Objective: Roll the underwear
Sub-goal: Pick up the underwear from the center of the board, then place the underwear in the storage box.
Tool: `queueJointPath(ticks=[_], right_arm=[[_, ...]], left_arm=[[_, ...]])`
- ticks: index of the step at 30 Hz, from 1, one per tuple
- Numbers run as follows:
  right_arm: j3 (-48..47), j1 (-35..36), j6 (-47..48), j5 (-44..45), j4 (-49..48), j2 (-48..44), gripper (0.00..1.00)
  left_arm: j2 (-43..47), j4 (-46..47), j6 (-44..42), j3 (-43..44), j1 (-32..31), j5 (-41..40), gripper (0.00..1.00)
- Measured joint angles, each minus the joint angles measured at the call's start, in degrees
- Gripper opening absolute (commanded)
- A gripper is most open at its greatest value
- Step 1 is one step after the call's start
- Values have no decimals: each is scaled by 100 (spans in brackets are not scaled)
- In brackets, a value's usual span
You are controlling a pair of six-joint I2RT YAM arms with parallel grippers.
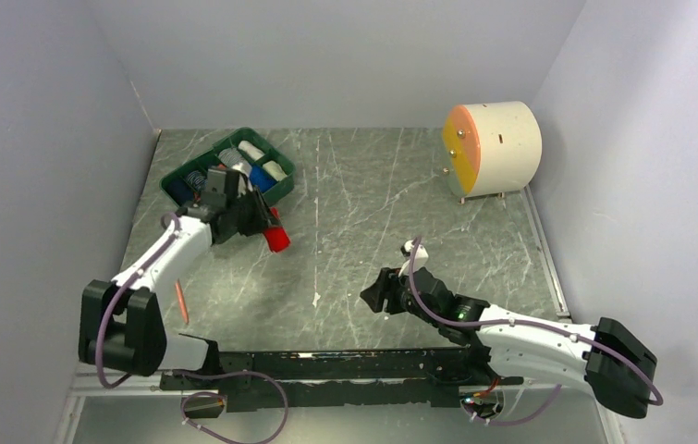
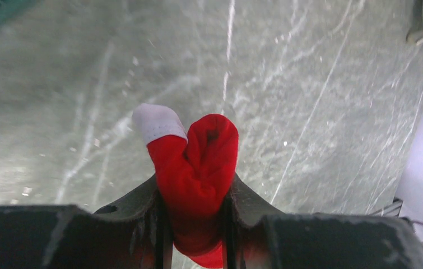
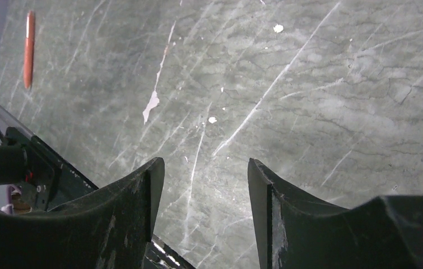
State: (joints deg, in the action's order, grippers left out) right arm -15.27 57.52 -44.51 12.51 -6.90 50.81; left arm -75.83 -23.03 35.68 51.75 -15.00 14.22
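My left gripper (image 2: 196, 216) is shut on the red underwear (image 2: 198, 168), a bunched roll with a white waistband end (image 2: 156, 122) sticking out past the fingers. In the top view that red bundle (image 1: 276, 239) hangs above the table just right of the green basket (image 1: 275, 191), with my left gripper (image 1: 266, 222) around it. My right gripper (image 3: 204, 196) stands open over bare table with nothing between its fingers; in the top view the right gripper (image 1: 373, 298) is near the table's middle front. No black underwear shows.
The green basket at the back left holds several rolled cloth items in blue and white. A cream drum with an orange-yellow face (image 1: 491, 148) stands at the back right. An orange pen (image 1: 181, 302) lies on the table at the front left, the same pen (image 3: 28, 49) showing in the right wrist view.
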Motion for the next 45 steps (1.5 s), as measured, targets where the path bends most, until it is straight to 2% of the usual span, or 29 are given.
queueJointPath(ticks=[10,18,32,40,45], right_arm=[[-146,0,184,-273,140,385,61],[-455,0,623,-396,459,415,63],[-573,0,855,-389,817,267,64],[-568,0,872,-398,817,444,64],[-568,0,898,-404,817,514,64]], left_arm=[[-1379,-911,-704,1759,1982,402,5],[-2083,-1266,-922,2326,2999,737,5],[-2485,-1504,-1239,2514,3526,785,5],[-2605,-1543,-1355,2439,3536,651,5],[-2817,-1460,-1364,2439,3493,876,5]])
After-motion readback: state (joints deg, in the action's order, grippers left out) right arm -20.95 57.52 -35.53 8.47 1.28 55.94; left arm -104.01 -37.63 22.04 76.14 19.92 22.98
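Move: In the left fingers the rolled red underwear is still held; the empty near-left compartment of the green box lies about 18 cm left, 7 cm ahead and some 9 cm below. From this hand, the black roll next to that compartment is about 13 cm left and 12 cm ahead, the navy roll 24 cm left and 15 cm ahead, and the blue roll 2 cm left and 17 cm ahead. The compartment is about 50 cm left and 24 cm ahead of the idle right hand. Sweeping fast to the left by about 21 cm, and forward by some 8 cm in the first half, the left hand carries the pinched red roll over the box's near rim to the empty compartment. It rises slightly, then sinks slowly to about 4 cm below its start, turning some 20 degrees counter-clockwise and tipping further down, with the fingers keeping their hold. ##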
